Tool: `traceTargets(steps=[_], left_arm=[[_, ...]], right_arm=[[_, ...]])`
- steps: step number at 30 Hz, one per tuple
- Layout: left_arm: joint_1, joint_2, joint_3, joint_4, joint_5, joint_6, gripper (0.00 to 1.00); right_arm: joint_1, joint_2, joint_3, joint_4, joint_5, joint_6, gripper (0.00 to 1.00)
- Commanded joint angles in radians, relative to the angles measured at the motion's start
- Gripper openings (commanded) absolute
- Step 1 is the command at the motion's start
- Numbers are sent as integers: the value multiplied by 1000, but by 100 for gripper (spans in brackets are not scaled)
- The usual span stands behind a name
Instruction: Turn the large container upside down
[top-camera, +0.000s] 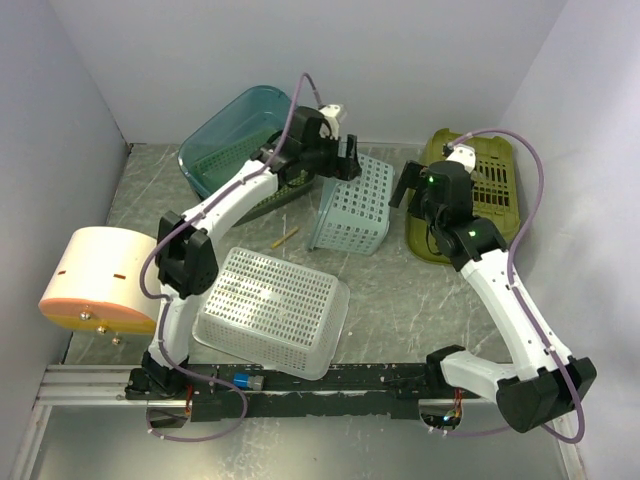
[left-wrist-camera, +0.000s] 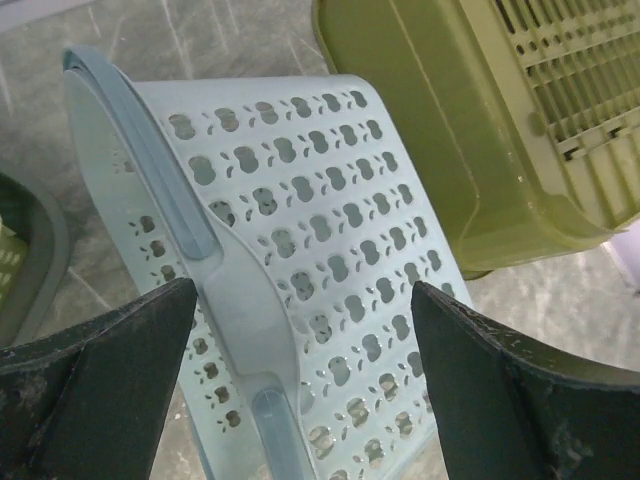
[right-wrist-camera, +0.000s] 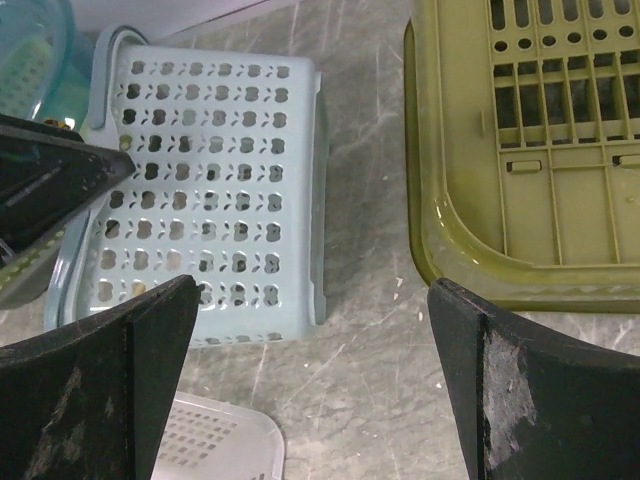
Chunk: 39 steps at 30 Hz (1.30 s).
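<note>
A light blue perforated container (top-camera: 350, 208) stands tipped on the table's middle, its rim and handle raised toward my left gripper (top-camera: 349, 160). In the left wrist view its handle and holed wall (left-wrist-camera: 330, 250) fill the space under my left gripper (left-wrist-camera: 302, 290), whose jaws stand wide apart on either side without touching it. My right gripper (top-camera: 437, 172) hangs open to the right of it. In the right wrist view the blue container (right-wrist-camera: 210, 190) lies at left, beyond the open right gripper (right-wrist-camera: 312, 285), which holds nothing between its fingers.
An olive slotted basket (top-camera: 480, 190) lies open side up at the right, close to the blue one. A teal tub (top-camera: 225, 135) sits at the back left. A white perforated basket (top-camera: 272, 310) lies bottom up in front, and a peach-coloured drum (top-camera: 100, 280) lies at the left wall. A small stick (top-camera: 285, 237) lies on the table.
</note>
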Motion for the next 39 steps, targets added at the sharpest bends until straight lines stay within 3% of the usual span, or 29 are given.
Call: traceTargets(steps=[1,7,12,16,26,36,38,39], left_arm=[[-82,-25,41,-110,-257,132,99],[-164,-73,-14,-118,-504,177,99],[-183,-63,-19,-157,-549,192,99],[-186,-62,-18,-200,-567,179,90],[-188,-108,-120,-190,-554,152,62],[-176,-105,-117,-198,-537,149,20],[-168,-107,-115,-204,-524,144,8],[-159,-110,-117,-205,-510,140,7]], right_arm=[[-3,-4,-11,13,0,-9,100],[-4,-37,-28,20,46,-3,100],[-3,-53,-33,29,52,-2,100],[-4,-39,-23,26,48,-4,100],[-4,-18,-21,39,28,6,100],[-3,-15,-39,40,3,16,100],[-17,1,-38,41,-80,31,100],[-28,10,-40,46,-132,43,100]])
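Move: The light blue basket lies on its side, opening to the left; its middle is about 5 cm back, 4 cm right and 12 cm below the open left gripper, and the rim spot to grip is about 4 cm back, 3 cm left and 3 cm down. The teal tub stands some 8 cm ahead and 25 cm left, the upturned olive tub level and 29 cm right. From the right hand the basket is about 6 cm ahead, 10 cm left. Draw the left gripper back about 4 cm and sink it, easing slightly right and then left onto the light blue basket's upper rim. Swing the fingers some 25 degrees to point more forward and more steeply down, so the rim comes between them, then close and pinch it. Keep the right gripper open, hovering beside the basket. ##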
